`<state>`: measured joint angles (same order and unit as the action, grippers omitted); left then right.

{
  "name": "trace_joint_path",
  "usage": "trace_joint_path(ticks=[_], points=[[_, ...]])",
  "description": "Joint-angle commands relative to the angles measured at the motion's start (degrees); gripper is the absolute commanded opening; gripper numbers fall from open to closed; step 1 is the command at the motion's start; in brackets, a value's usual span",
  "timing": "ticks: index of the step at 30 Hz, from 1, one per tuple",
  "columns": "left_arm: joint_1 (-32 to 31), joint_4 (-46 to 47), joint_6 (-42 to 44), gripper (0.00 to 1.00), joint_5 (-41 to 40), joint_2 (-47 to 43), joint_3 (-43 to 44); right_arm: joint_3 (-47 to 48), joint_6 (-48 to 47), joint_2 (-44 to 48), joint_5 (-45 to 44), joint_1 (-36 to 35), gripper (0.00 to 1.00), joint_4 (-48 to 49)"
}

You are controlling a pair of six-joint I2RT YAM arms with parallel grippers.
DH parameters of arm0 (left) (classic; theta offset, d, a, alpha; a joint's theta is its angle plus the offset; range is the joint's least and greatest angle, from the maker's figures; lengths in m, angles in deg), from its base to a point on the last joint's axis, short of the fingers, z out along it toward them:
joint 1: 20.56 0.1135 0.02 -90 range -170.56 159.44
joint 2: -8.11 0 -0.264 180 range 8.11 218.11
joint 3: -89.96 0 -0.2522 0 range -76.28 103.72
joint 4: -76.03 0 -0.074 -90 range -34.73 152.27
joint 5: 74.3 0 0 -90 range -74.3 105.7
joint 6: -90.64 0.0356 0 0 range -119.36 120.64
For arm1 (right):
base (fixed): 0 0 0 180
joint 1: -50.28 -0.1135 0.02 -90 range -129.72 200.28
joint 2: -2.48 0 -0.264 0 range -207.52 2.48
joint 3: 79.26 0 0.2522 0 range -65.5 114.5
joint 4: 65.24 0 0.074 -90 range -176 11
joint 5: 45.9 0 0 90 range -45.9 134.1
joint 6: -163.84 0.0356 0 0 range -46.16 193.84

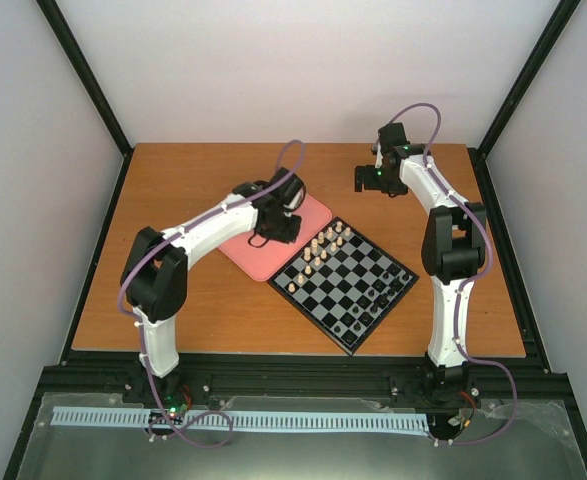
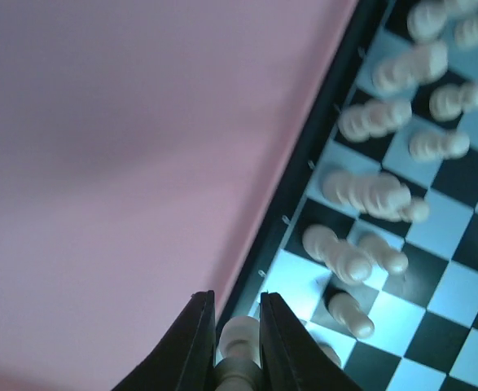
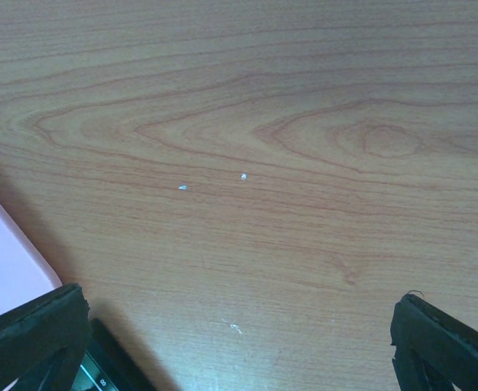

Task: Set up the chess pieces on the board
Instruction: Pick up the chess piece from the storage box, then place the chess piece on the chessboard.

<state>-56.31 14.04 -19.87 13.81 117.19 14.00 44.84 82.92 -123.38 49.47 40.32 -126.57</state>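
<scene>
The board (image 1: 345,282) of black and grey checks lies at the table's middle, turned like a diamond. Several cream chess pieces (image 1: 318,248) stand along its upper-left edge, and they also show in the left wrist view (image 2: 361,192). My left gripper (image 2: 237,342) is shut on a cream chess piece (image 2: 240,340) and hangs over the board's border (image 2: 300,175) beside the pink tray (image 2: 141,163); in the top view it (image 1: 281,228) is over the tray's right part. My right gripper (image 1: 375,180) is open and empty above bare wood at the far right; its fingertips (image 3: 35,326) stand wide apart.
The pink rounded tray (image 1: 263,255) lies left of the board, touching its edge. Small black pieces (image 1: 378,292) stand along the board's lower-right side. The wooden table (image 3: 287,147) fills the right wrist view, with the tray's corner (image 3: 2,261) at left. Black frame posts ring the table.
</scene>
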Motion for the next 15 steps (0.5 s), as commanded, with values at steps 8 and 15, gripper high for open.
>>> trace_joint_path(ticks=[8, 15], points=[[-4.7, 4.1, -5.2, 0.15, 1.5, 2.0, -3.5, -1.0, 0.2, 1.6, 0.1, 0.4, 1.00, 0.9], [-5.9, 5.5, -6.0, 0.16, 3.1, 2.0, -5.0, -2.5, 0.2, 2.4, 0.1, 0.4, 1.00, 1.5]])
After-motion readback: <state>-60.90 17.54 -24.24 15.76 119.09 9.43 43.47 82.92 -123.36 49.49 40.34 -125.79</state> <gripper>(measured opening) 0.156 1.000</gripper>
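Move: My left hand already holds a white chess piece some 10 cm above the board; the empty back-row square by the letter c lies about 4 cm back and 3 cm to its right. The tall piece next along the back row is 2 cm back and 5 cm right; the pawn in front of the square is 6 cm back and 5 cm right. From my right hand that square is roughly 18 cm back and 19 cm left. Keeping my fingers shut on the white piece, I lower my left hand about 3.5 cm towards the empty back-row square, drawing it back and to the right some 3 cm each as it comes off the pink storage box's side. The first part is quick, then I ease into a slower descent, with the fingertips tipping slightly nearer to straight down. ##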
